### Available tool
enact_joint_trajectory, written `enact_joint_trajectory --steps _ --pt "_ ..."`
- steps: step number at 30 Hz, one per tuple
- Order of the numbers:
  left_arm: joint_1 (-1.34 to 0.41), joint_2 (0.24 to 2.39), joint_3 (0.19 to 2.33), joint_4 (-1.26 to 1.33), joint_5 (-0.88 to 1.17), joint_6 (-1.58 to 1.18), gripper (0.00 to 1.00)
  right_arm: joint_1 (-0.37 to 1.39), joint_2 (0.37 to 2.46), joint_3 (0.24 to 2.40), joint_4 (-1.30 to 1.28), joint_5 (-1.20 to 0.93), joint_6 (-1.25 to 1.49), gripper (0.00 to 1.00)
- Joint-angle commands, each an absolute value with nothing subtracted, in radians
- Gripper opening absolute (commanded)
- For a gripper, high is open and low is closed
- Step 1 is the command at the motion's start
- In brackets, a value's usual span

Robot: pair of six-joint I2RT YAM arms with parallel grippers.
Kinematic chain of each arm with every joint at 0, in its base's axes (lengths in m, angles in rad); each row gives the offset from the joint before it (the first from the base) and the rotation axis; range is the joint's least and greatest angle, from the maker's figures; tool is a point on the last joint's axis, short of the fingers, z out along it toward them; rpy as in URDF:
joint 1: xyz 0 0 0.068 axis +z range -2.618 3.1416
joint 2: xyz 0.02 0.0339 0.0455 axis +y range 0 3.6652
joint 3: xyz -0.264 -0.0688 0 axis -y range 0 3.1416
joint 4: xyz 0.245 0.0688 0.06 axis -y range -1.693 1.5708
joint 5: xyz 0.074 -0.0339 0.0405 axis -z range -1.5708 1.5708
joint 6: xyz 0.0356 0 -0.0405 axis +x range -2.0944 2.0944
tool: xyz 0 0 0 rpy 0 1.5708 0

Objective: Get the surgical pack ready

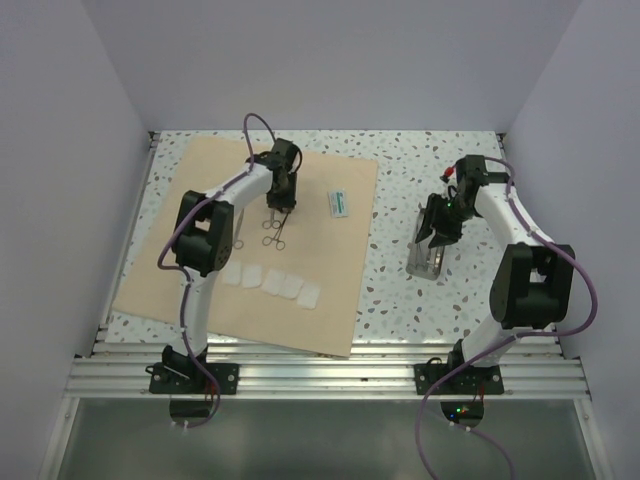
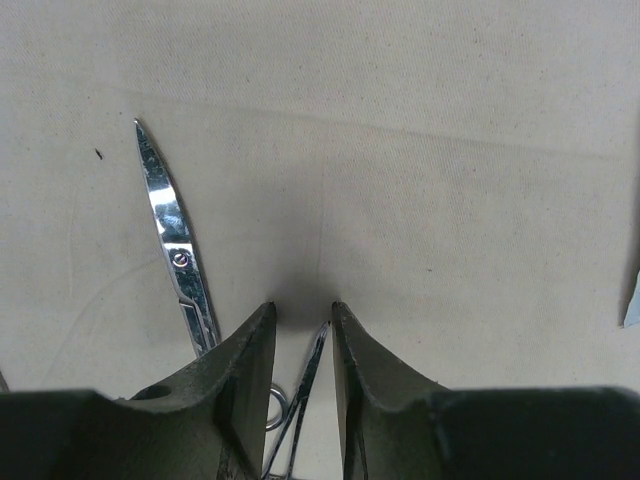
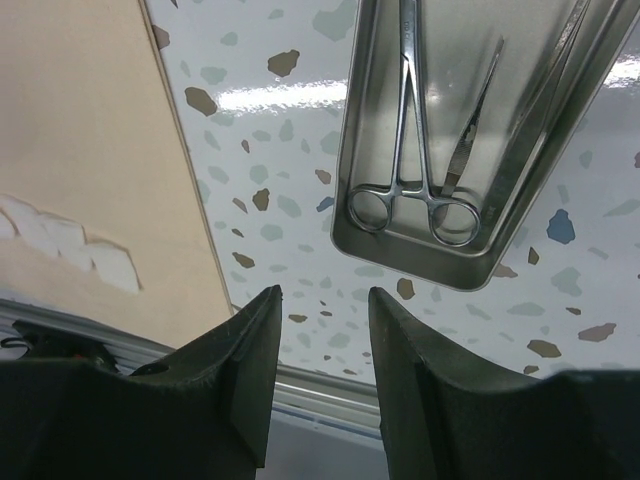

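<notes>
The tan wrap sheet [image 1: 200, 260] lies flat on the left half of the table. On it rest steel scissors [image 2: 175, 250] and a thin steel forceps [image 2: 300, 385], both also seen from above as a small steel cluster [image 1: 273, 232]. My left gripper [image 2: 302, 305] is down over the sheet, its fingers straddling the forceps tip with a gap still on the left side. A row of white gauze squares [image 1: 272, 282] lies nearer the sheet's front. The steel tray [image 3: 420, 262] sits on the speckled tabletop and holds ring-handled forceps [image 3: 410, 150]. My right gripper [image 3: 322, 292] hovers open and empty near it.
A small white packet [image 1: 340, 203] lies on the sheet right of the left gripper [image 1: 282, 210]. The tray [image 1: 428, 258] sits under the right gripper [image 1: 432, 238], right of the sheet's edge [image 3: 190, 200]. An aluminium rail [image 1: 320, 370] runs along the near edge; walls enclose three sides.
</notes>
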State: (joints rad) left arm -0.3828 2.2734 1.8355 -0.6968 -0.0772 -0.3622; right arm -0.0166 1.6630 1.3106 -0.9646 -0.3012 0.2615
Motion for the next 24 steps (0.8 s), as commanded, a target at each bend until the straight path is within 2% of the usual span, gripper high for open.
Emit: enact_joint_trajectory --steps 1,13,17,19,24 --pt "-0.396 2.244 1.796 -0.681 -0.089 -0.342 0.32 -0.008 1.661 1.333 -0.956 -0.331 0.256 0.44" --pt "-0.414 2.240 1.733 -0.664 -0.107 -0.344 0.26 -0.008 1.657 1.328 -0.953 -0.336 0.256 0.45" --pt "-0.414 2.237 1.733 -0.658 -0.112 -0.341 0.15 -0.008 1.661 1.333 -0.954 -0.333 0.258 0.45" --pt "-0.414 2.234 1.736 -0.657 -0.113 -0.337 0.00 0.021 1.664 1.333 -0.943 -0.334 0.270 0.45" --pt "-0.414 2.214 1.766 -0.695 -0.127 -0.334 0.00 0.129 1.667 1.325 -0.824 -0.388 0.345 0.45"
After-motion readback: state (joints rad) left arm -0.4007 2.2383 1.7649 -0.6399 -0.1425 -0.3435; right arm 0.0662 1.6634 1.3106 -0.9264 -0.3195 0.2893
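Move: The left hand is down just above the cloth, its fingers astride the tips of the ring-handled clamp, whose middle lies about 5 cm back and 2 cm left, 1 cm lower. Scissors lie some 4 cm left and 1 cm ahead, a second pair about 10 cm left and 5 cm back, the packet 11 cm right and 3 cm ahead. From the right hand, the clamp lies about 33 cm left, 10 cm ahead and 10 cm lower; the tray's middle is 3 cm ahead, straight below its line. Staying low in place with barely a few degrees of tilt, the left hand closes its fingers from about a third open to fully shut, pinching the clamp by its thin tips against the cloth. Near the end the right hand, still open and level, sets off about 3 cm to the left, from over the tray towards the left hand and the clamp. ##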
